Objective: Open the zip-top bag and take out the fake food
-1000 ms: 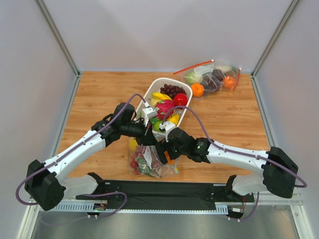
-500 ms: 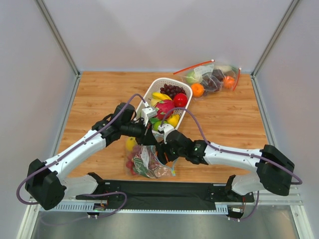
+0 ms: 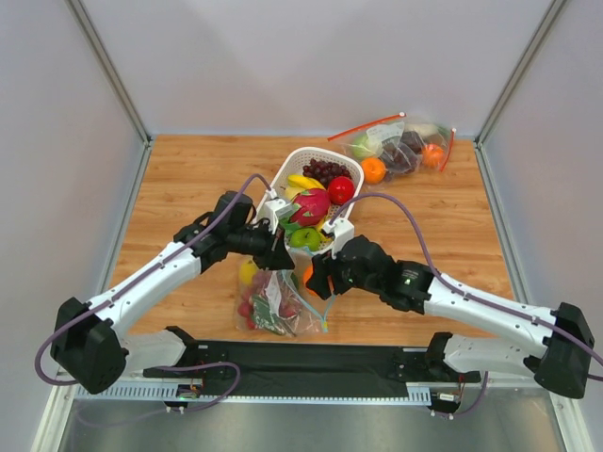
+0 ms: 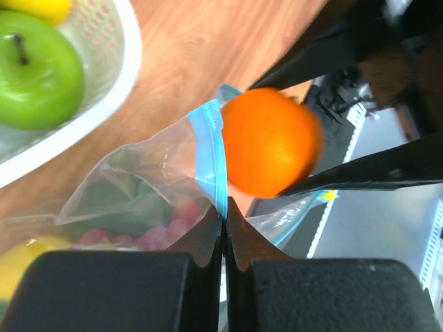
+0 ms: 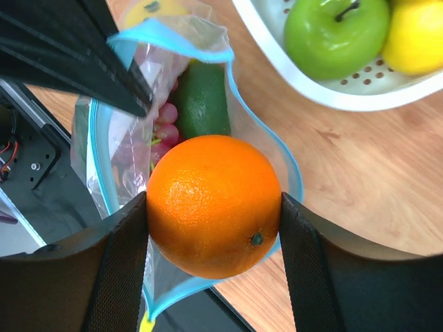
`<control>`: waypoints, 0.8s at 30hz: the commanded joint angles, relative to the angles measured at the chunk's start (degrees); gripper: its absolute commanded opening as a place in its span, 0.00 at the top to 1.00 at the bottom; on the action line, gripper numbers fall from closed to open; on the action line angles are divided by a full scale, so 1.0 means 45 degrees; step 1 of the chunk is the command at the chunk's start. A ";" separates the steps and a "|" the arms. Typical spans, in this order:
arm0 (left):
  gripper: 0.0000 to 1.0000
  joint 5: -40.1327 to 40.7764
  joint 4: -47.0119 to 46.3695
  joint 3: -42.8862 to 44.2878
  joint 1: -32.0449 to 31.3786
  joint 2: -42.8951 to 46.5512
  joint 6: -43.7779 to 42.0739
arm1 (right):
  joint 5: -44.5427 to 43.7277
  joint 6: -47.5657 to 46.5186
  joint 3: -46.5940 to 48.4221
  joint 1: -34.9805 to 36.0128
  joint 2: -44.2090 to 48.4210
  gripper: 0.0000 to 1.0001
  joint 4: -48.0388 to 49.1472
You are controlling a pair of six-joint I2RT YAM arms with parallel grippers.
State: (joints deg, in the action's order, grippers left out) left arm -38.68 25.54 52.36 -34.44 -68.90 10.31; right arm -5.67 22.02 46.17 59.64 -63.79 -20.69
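The zip-top bag (image 3: 276, 308) lies near the table's front edge with its teal-edged mouth open. My left gripper (image 3: 280, 258) is shut on the bag's teal zip strip (image 4: 212, 158) and holds that side of the mouth up. My right gripper (image 5: 213, 225) is shut on the orange (image 5: 213, 205), which hangs just above the open mouth. The orange (image 4: 271, 142) also shows in the left wrist view, between the right fingers. Inside the bag lie a dark green fruit (image 5: 202, 100), red strawberries (image 5: 163, 114) and a yellow lemon (image 3: 248, 273).
A white basket (image 3: 327, 150) just behind the grippers holds a dragon fruit, grapes, a green apple (image 5: 336, 33) and other fruit. At the back right lies a second clear bag (image 3: 403, 143) with a red-orange strip, a loose orange (image 3: 373, 169) beside it.
My right gripper has closed on the orange and drawn it up and to the right, out of the bag's mouth. The left gripper has kept its hold on the zip strip.
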 commanded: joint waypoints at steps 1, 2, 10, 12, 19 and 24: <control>1.00 0.0703 0.0065 0.0455 0.0386 0.0077 -0.0239 | -0.0711 -0.0303 0.0501 -0.0088 0.0813 0.69 -0.1686; 1.00 0.0743 0.0067 0.0416 0.0541 0.0136 -0.0220 | -0.1002 -0.0478 0.0520 -0.0127 0.0971 0.69 -0.1962; 1.00 0.0821 0.0066 0.0299 0.0933 0.0468 -0.0239 | -0.0441 -0.2138 0.1028 -0.3561 0.1404 0.70 -0.2203; 1.00 0.0763 0.0106 0.0298 0.0953 0.0468 -0.0259 | -0.0186 -0.2721 0.1534 -0.4714 0.0762 0.71 -0.1791; 1.00 0.0724 0.0262 0.0299 0.1050 0.0546 -0.0356 | 0.1064 -0.4032 0.5066 -0.6553 -0.2749 0.72 -0.0150; 1.00 0.0743 0.0282 0.0259 0.1070 0.0644 -0.0376 | 0.2294 -0.4346 0.8484 -0.6768 -0.6107 0.73 0.0261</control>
State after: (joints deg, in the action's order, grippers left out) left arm -35.27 27.09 52.36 -30.11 -67.85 10.07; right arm -0.10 5.63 77.23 29.26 -84.84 -24.01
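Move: Ahead of the right hand, which already grips the orange at the bag's open mouth, lies the white basket: its middle is about 22 cm forward, hardly to either side and some 10 cm lower. In it, the green apple is roughly 12 cm forward and 2 cm left of the hand, the red apple 24 cm forward and 8 cm right. The bag's body lies 3 cm back, 8 cm left and 11 cm below. From the left hand the basket's middle is about 20 cm forward, 6 cm right and 12 cm lower. Carrying the orange off to the right first, about 10 cm clear of the bag mouth, the right hand then swings forward some 21 cm, rising 9 cm and curving back a little left over the basket's right side; it turns clockwise and tips up slightly, grip unchanged. The left hand keeps pinching the blue zip edge, easing forward and left. ##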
